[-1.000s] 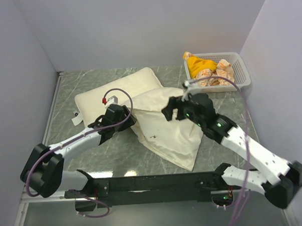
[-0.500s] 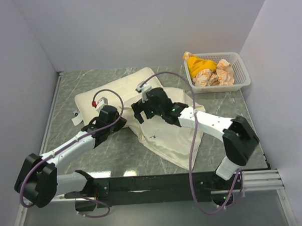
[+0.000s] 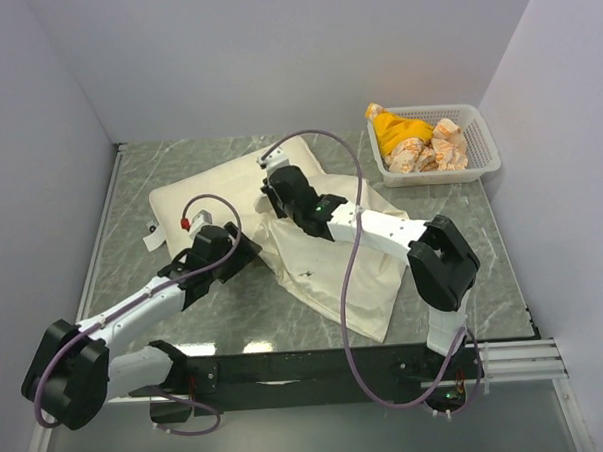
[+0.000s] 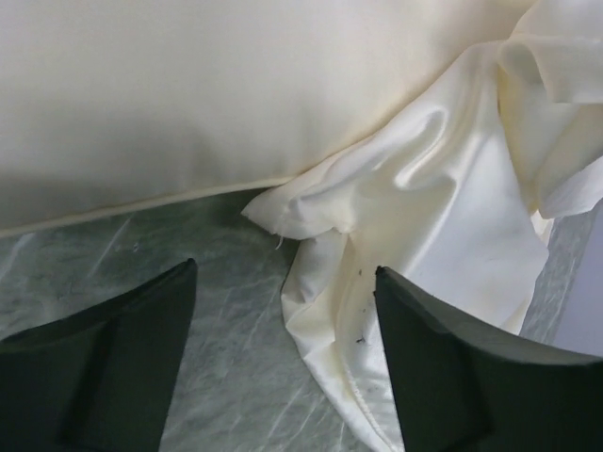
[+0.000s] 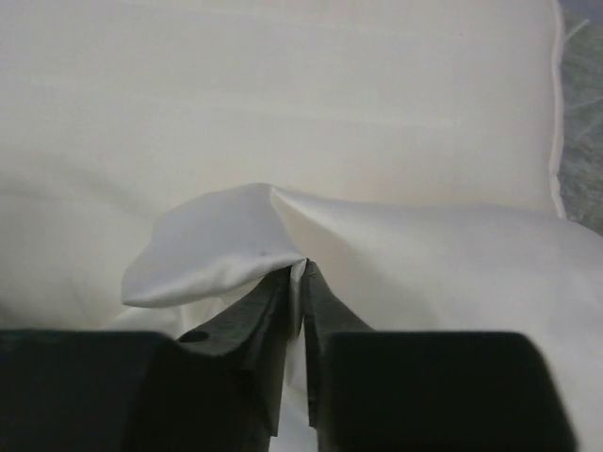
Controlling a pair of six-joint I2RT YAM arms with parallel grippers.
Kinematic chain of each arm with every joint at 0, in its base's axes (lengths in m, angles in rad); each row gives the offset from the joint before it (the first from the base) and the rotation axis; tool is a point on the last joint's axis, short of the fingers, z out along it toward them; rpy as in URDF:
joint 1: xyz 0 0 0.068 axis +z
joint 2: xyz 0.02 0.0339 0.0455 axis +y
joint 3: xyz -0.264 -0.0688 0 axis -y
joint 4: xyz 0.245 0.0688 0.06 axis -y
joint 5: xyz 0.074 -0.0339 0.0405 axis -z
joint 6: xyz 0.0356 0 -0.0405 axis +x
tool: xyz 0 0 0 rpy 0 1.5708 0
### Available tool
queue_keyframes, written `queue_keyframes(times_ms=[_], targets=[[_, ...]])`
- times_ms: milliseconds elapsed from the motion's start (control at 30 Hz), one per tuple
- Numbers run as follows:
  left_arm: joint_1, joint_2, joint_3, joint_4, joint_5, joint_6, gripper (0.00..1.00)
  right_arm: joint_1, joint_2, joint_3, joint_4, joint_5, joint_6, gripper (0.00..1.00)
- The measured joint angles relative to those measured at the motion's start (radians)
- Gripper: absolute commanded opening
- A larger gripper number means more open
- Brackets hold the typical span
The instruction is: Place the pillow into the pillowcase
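The plump cream pillow point(image 3: 220, 185) lies at the back left of the table, its plain face filling the top of the left wrist view point(image 4: 188, 94). The limp pillowcase point(image 3: 348, 259) is spread to its right, its upper left edge lapping onto the pillow. My right gripper point(image 3: 270, 192) is shut on a raised fold of that edge point(image 5: 236, 245), with the jaws point(image 5: 303, 268) pinching thin cloth against the pillow point(image 5: 283, 85). My left gripper point(image 3: 248, 248) stands open just above the table, a crumpled corner of the pillowcase point(image 4: 320, 301) lying between its fingers point(image 4: 132, 348) without being touched.
A white plastic basket point(image 3: 488, 143) at the back right holds a yellow cloth point(image 3: 398, 132) and orange-and-white patterned cloths. Grey walls close in the left, back and right sides. A cable loops over the right arm above the pillowcase.
My right arm swung left across the pillowcase to its upper left edge and shut on a fold. My left gripper drew back slightly toward me and now stands open.
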Motion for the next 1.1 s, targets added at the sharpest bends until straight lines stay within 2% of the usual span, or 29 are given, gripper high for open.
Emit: queue_keyframes(times_ms=[33,133,233,300,333,400,433,500,533,733,900,1100], targets=[[0.000,0.012,0.000,0.016,0.011,0.002,0.83,-0.003,-0.003,0.000,-0.002,0.006,0.007,0.06],[0.000,0.067,0.000,0.081,0.033,0.004,0.81,-0.010,-0.009,0.000,-0.016,0.020,0.021,0.00],[0.000,0.143,0.000,0.134,0.045,0.004,0.68,-0.015,-0.025,0.000,-0.049,0.028,0.037,0.00],[0.000,0.183,0.001,0.165,0.053,0.003,0.56,-0.019,-0.043,0.000,-0.067,0.030,0.050,0.00],[0.000,0.200,0.002,0.181,0.058,0.002,0.47,-0.020,-0.056,0.000,-0.079,0.029,0.059,0.00],[0.000,0.240,0.006,0.227,0.066,-0.004,0.38,-0.026,-0.084,0.000,-0.099,0.027,0.077,0.00],[0.000,0.260,0.009,0.253,0.071,-0.004,0.22,-0.033,-0.103,0.000,-0.111,0.027,0.087,0.00],[0.000,0.284,0.010,0.291,0.077,-0.016,0.03,-0.053,-0.150,0.000,-0.140,0.030,0.109,0.00],[0.000,0.292,0.011,0.306,0.079,-0.014,0.01,-0.063,-0.172,0.000,-0.153,0.035,0.118,0.00],[0.000,0.253,0.046,0.304,0.096,-0.003,0.01,-0.154,-0.337,0.033,-0.297,0.093,0.199,0.00],[0.001,0.007,0.127,0.099,0.023,0.052,0.01,-0.260,-0.472,0.108,-0.431,0.173,0.250,0.00],[0.053,-0.201,0.397,-0.153,-0.137,0.167,0.01,-0.368,-0.634,0.216,-0.568,0.278,0.262,0.00]])
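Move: The pillowcase's near-left corner, which the left hand is after, lies about 4 cm ahead of it, 4 cm to its right and 4 cm below; the pillow's middle is some 13 cm ahead, 2 cm left and 4 cm lower. The right hand already has the pillowcase's far fold between its nearly shut fingers. From that hand the corner is about 6 cm back, 1 cm left and 9 cm down, the basket roughly 17 cm ahead, 39 cm right and 9 cm down. The pillowcase's near-left corner is pinched by the left fingers, which go forward-right and down about 5 cm while closing, then haul it steeply up, swinging left and tipping upward. The right fingers shut fully on the far fold; that hand draws it right and up, over 25 cm each way, slightly back, turning clockwise some 40 degrees. ##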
